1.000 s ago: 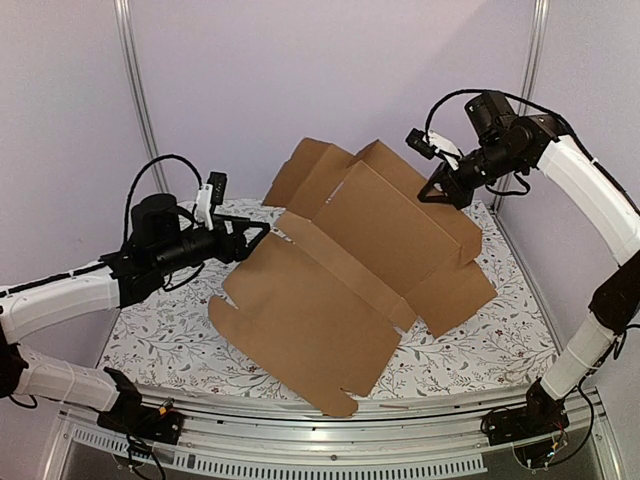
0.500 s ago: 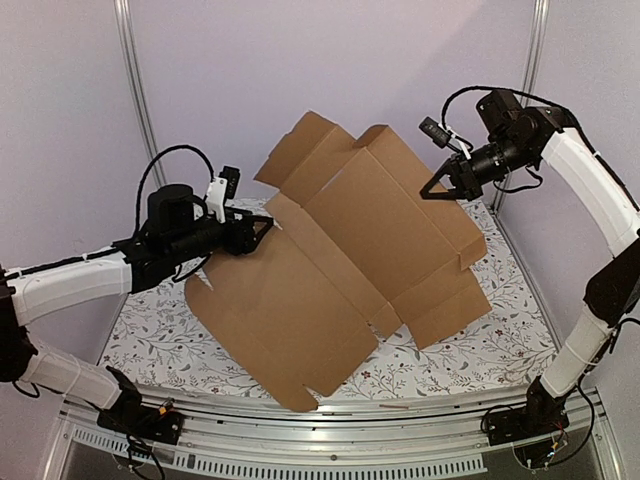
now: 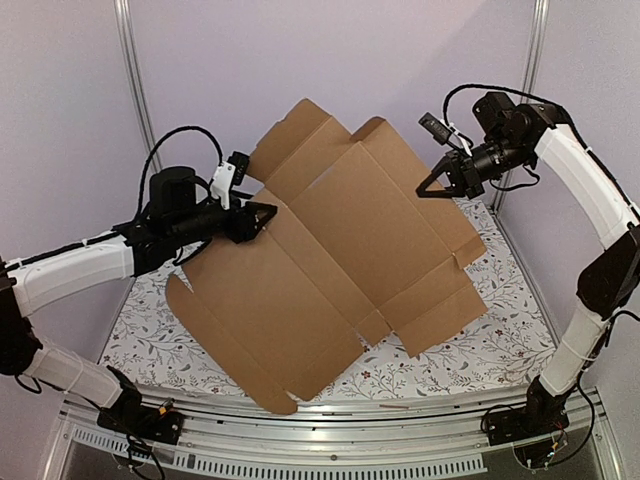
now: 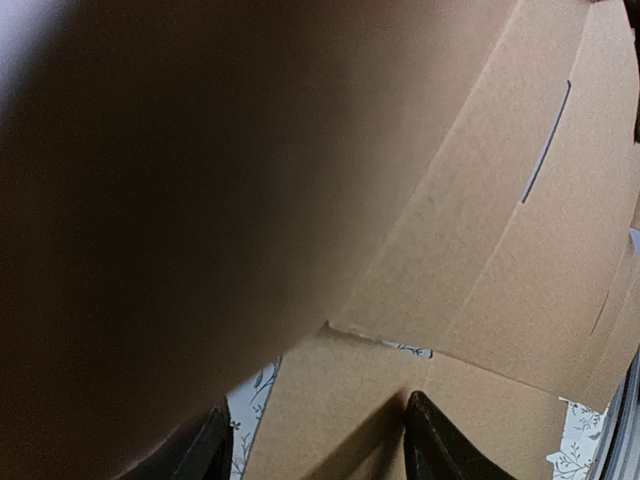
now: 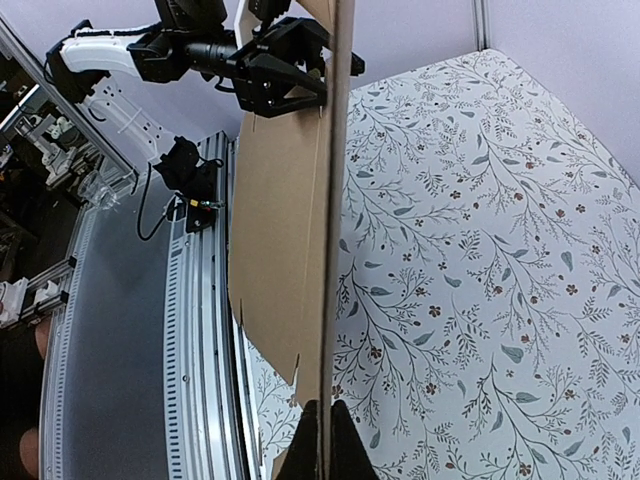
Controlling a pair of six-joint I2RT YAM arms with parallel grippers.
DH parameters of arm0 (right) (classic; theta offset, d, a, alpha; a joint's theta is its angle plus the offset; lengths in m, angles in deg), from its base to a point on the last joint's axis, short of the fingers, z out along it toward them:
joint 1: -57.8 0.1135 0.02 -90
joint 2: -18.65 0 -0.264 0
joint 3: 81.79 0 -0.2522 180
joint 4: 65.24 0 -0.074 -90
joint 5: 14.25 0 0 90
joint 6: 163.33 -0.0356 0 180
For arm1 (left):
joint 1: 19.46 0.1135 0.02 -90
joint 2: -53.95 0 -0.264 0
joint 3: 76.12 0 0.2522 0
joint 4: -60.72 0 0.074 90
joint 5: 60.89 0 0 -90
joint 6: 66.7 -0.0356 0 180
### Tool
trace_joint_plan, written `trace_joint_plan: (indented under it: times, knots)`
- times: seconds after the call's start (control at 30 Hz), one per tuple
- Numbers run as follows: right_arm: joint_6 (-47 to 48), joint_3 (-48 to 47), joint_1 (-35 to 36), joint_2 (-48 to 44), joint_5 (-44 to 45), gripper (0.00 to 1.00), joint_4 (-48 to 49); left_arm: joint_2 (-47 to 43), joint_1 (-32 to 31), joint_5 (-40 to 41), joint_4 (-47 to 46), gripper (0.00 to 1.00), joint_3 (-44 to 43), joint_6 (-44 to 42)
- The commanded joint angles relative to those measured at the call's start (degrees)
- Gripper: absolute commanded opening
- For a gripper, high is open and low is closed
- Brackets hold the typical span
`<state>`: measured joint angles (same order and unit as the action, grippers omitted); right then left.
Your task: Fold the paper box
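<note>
The paper box (image 3: 340, 260) is a large brown cardboard sheet with creased flaps, tilted steeply, its lower flaps resting on the table. My right gripper (image 3: 428, 188) is shut on its upper right edge. In the right wrist view the sheet (image 5: 280, 220) runs edge-on up from my right gripper (image 5: 324, 432). My left gripper (image 3: 266, 214) is at the sheet's upper left edge with its jaws apart. In the left wrist view a cardboard flap (image 4: 480, 250) lies between the spread fingers of my left gripper (image 4: 320, 435); the fingers do not press on it.
A floral tablecloth (image 3: 500, 340) covers the table. A slotted metal rail (image 3: 350, 435) runs along the near edge, also in the right wrist view (image 5: 200, 330). Upright frame posts (image 3: 135, 90) and purple walls close in the back and sides.
The cardboard has been raised and tipped steeper, its left side lifted off the table. My left arm rose and moved in with its jaws narrowing. The right gripper stayed clamped.
</note>
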<state>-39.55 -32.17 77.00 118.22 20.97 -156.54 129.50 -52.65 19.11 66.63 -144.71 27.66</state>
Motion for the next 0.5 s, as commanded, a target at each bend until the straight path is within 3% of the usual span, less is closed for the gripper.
trace_joint_plan:
  times: [0.0, 0.17, 0.4, 0.47]
  knots:
    - [1.1, -1.5, -1.5, 0.8, -4.1, 0.0, -9.9, -2.1, 1.3, -4.6, 6.0, 0.54, -0.6, -4.2]
    - [1.0, -1.2, -2.2, 1.4, -4.5, 0.0, -9.5, -4.0, 1.9, -4.9, 6.6, 0.42, -0.1, -6.2]
    - [-1.0, -0.9, -2.2, 2.7, -6.8, 0.0, -8.8, -4.2, 1.8, -6.0, 1.2, 0.39, 0.9, -5.4]
    - [-1.6, -0.9, -2.2, 2.8, -7.0, 0.0, -8.6, -4.5, 1.8, -6.9, 1.0, 0.33, 0.9, -6.0]
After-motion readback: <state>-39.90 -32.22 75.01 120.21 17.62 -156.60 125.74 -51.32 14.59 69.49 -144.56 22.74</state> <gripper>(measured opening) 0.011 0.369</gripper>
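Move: The paper box hangs aslant, with its left edge at the left hand's still-open fingers, about 1 cm ahead and 1 cm left. The corner notch is some 4 cm ahead, the upper-left flap about 11 cm ahead and 2 cm right. The slit is roughly 7 cm ahead, 11 cm right. From the right hand, shut on the far rim at its fingertips, that left edge lies about 31 cm left, 4 cm back and somewhat lower. The left hand eases about 1.5 cm back, then up, its fingers narrowing part-way around the box's left edge. ##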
